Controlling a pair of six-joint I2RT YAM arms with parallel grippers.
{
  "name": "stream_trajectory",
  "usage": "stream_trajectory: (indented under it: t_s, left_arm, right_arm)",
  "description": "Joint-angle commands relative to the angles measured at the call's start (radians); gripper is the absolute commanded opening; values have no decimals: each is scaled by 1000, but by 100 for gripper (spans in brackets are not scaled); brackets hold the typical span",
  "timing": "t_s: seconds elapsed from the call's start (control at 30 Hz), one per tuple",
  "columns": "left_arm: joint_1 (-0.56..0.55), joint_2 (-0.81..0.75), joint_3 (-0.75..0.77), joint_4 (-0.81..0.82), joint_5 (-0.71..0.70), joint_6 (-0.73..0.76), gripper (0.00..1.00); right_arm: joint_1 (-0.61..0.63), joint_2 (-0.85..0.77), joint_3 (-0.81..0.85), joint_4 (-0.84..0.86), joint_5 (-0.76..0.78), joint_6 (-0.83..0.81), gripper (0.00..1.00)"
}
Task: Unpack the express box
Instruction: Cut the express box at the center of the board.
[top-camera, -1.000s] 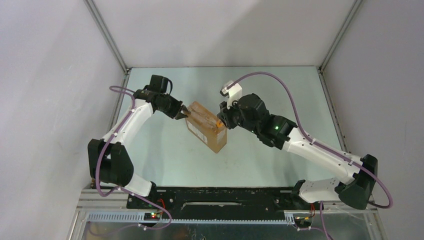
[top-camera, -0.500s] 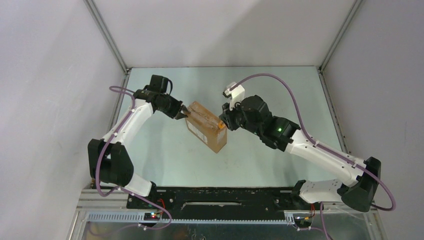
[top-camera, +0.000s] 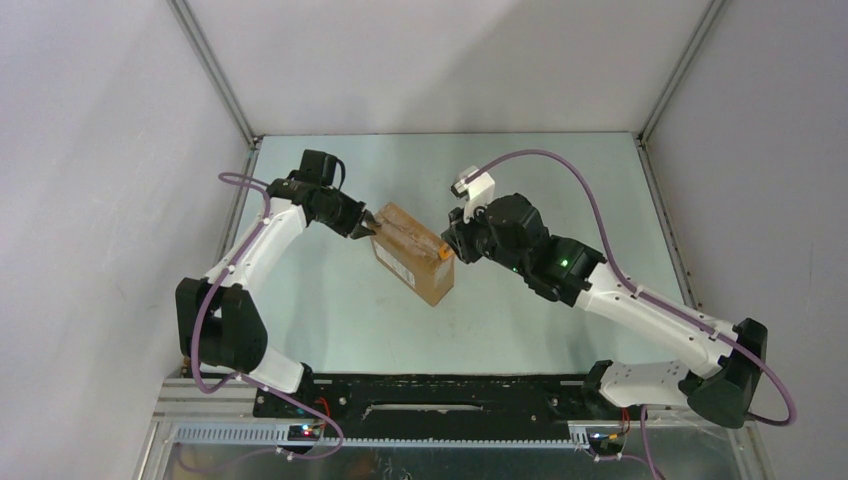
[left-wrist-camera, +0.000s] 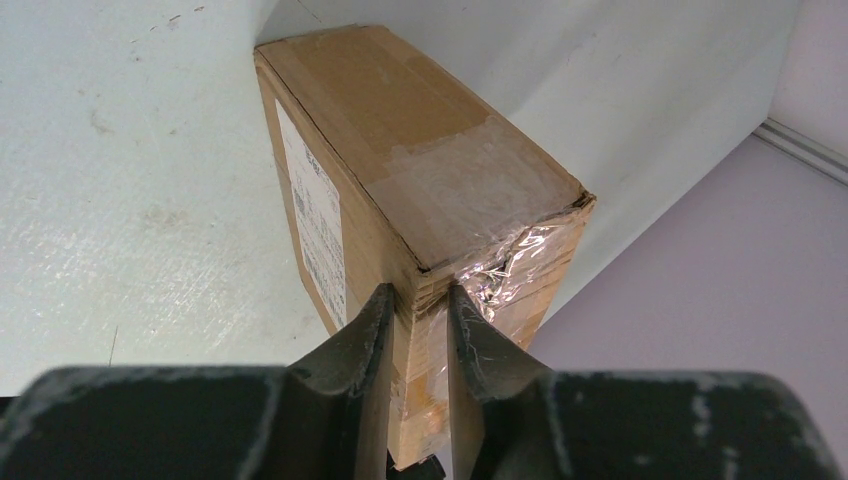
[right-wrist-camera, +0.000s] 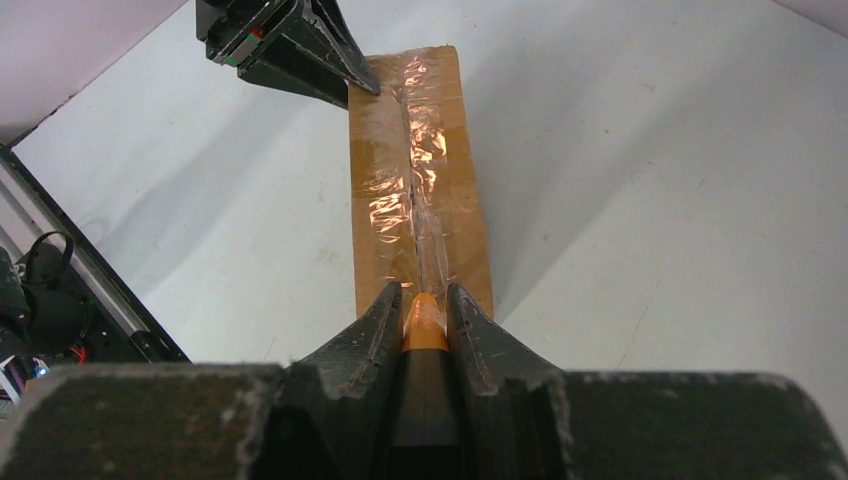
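Observation:
The express box (top-camera: 408, 252) is a brown cardboard parcel standing on its long edge mid-table, its white label (left-wrist-camera: 318, 225) on the side face. My left gripper (top-camera: 368, 228) is shut on the box's far-left corner (left-wrist-camera: 432, 300), pinching cardboard and crinkled tape. An orange-and-black utility knife (right-wrist-camera: 424, 325) is clamped in my shut right gripper (right-wrist-camera: 425, 290). Its orange tip rests on the clear tape seam (right-wrist-camera: 415, 170) running along the box's top face, at the near-right end (top-camera: 441, 256). The left gripper (right-wrist-camera: 290, 45) shows at the far end of the box in the right wrist view.
Grey walls enclose the table, with metal corner rails at the back left (top-camera: 215, 75) and back right (top-camera: 680, 70). The arms' base rail (top-camera: 420, 395) runs along the near edge. Purple cables (top-camera: 560, 165) loop over both arms.
The right arm has drawn back slightly to the right, with the knife tip still at the box's near-right end. The box and the left gripper have stayed put.

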Motion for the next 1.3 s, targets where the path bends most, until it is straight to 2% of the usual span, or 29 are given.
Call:
stream_trajectory:
  t_s: [0.0, 1.07, 1.27]
  left_arm:
    - [12, 74, -53, -155, -218, 19, 25]
    - [12, 85, -44, -165, -266, 19, 25]
    - [-1, 88, -5, -147, -242, 69, 29]
  right_arm:
    - [-8, -40, -15, -103, 36, -12, 0]
    - [-21, -126, -72, -136, 55, -1, 0]
    - [-28, -134, -80, -136, 73, 0, 0]
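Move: The express box stands along the right hand's pointing line, its middle about 5 cm ahead, 7 cm to the left and some 11 cm below; the utility knife already in this hand reaches down to the near-right end of the taped seam. The left gripper holds the box's far-left end, roughly 7 cm ahead of the right hand, 14 cm to its left and 6 cm lower. From the left hand, the box's middle lies about 7 cm right, 3 cm back and 5 cm below. The right hand keeps its grip on the knife and draws it slowly right and back along the last of the seam for about 2 cm, then quickens off the box's near-right end, going right and down, for about 5 cm of travel in all with only a slight tilt of the wrist. The left hand holds its place on the far-left end of the box for most of this, fingers barely changing, then shifts about 1 cm to the left and slightly forward at the end. ##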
